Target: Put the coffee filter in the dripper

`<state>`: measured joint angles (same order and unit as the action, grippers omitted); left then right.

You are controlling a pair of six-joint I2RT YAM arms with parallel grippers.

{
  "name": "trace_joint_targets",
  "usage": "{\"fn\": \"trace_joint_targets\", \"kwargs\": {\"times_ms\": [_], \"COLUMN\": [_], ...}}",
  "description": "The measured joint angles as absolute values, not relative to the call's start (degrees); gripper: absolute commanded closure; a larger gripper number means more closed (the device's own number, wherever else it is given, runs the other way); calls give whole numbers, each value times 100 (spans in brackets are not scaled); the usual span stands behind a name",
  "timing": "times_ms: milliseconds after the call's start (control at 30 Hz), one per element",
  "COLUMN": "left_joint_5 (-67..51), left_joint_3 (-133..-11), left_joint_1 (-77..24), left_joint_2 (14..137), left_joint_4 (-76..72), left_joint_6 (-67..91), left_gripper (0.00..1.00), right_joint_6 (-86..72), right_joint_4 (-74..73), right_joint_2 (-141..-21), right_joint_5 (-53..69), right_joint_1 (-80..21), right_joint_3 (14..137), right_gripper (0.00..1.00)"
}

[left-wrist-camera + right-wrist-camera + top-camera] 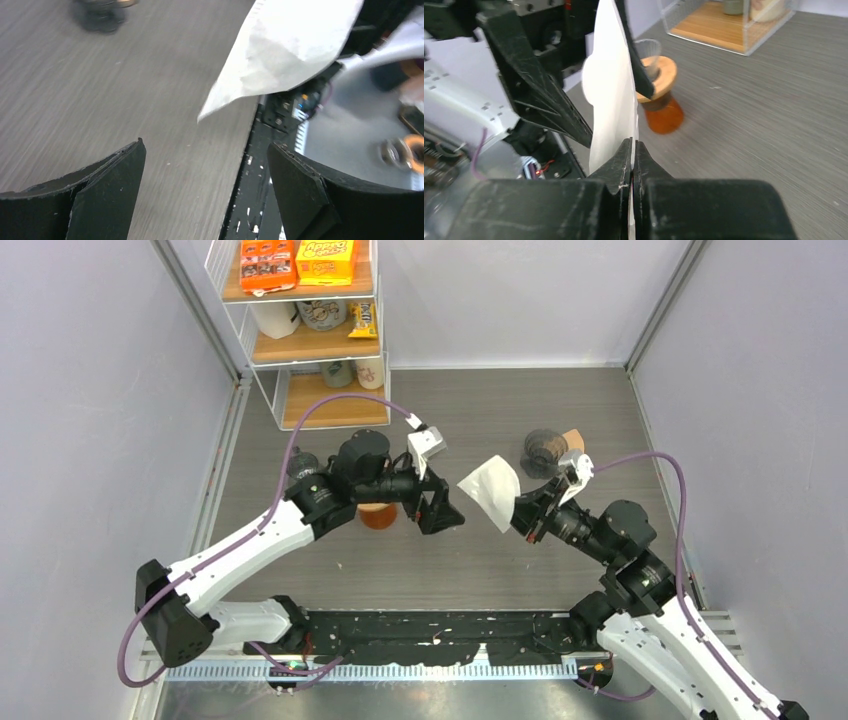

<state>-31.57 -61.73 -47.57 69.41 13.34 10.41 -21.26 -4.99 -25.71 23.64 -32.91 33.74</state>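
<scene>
My right gripper (pixel 524 508) is shut on the edge of a white paper coffee filter (pixel 490 490) and holds it upright above the table; the pinch shows in the right wrist view (pixel 632 150), with the filter (pixel 611 90) edge-on. My left gripper (pixel 442 512) is open, just left of the filter. In the left wrist view the filter (pixel 290 45) hangs above and apart from the spread fingers (pixel 115 185). The dripper (pixel 655 70), a glass cone in a wooden collar on an amber base, stands under the left arm (pixel 378 514).
A wire and wood shelf (pixel 310 330) with snack boxes and cups stands at the back left. A dark round object with a tan piece (pixel 548 450) sits on the table at the back right. A black mounting rail (pixel 430 640) runs along the near edge.
</scene>
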Motion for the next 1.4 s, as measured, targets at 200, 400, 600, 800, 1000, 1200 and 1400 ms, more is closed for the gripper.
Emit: {"fn": "trace_joint_targets", "kwargs": {"times_ms": [200, 400, 600, 800, 1000, 1200, 1400], "left_joint_5": [-1437, -805, -567, -497, -405, -193, 191], "left_joint_3": [-6626, -7070, -7325, -7417, -7419, -7669, -7942], "left_joint_1": [-4751, -4751, -4849, -4989, -5092, -5264, -5417], "left_joint_2": [6963, 7129, 7601, 8173, 8407, 8711, 9019], "left_joint_4": [1940, 1824, 1498, 1214, 1031, 1007, 1140], "left_joint_6": [1511, 2399, 3092, 3566, 3817, 3857, 3743], "left_gripper": [0, 1, 1, 1, 0, 0, 1], "right_joint_6": [-2016, -1907, -1822, -1776, -1734, -1675, -1660], "right_joint_4": [-1181, -1667, -1699, -1570, -1494, -1463, -1468], "right_joint_2": [-3085, -3723, -4104, -4416, -4515, -4589, -4753], "right_joint_5": [1192, 67, -1022, -1540, -1789, -1903, -2010], "right_joint_1": [-3291, -3446, -4001, -4333, -4456, -4536, -4604], "right_joint_3": [3575, 3697, 3719, 3719, 3719, 3719, 3730], "right_gripper": [95, 95, 95, 95, 95, 95, 95]}}
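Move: Just right of the wide-open left hand, some 7 cm across, 2 cm ahead and 4 cm higher, the white coffee filter hangs in the right fingers, its middle about 3 cm ahead of that hand, 4 cm to its left and 1 cm higher. The clear dripper on the carafe stands roughly 9 cm ahead and 14 cm left of the left hand, 11 cm lower. The dark ribbed cup lies about 20 cm ahead, 12 cm right and 24 cm below the right hand. Lowering the still-pinched filter about 11 cm, the right hand also goes 8 cm forward, swings clockwise some 30 degrees and rolls its left side down. The left hand, open throughout, arcs forward 9 cm over a 4 cm rise, then sinks back while reaching right, turning about 30 degrees counter-clockwise and ending over the filter. ##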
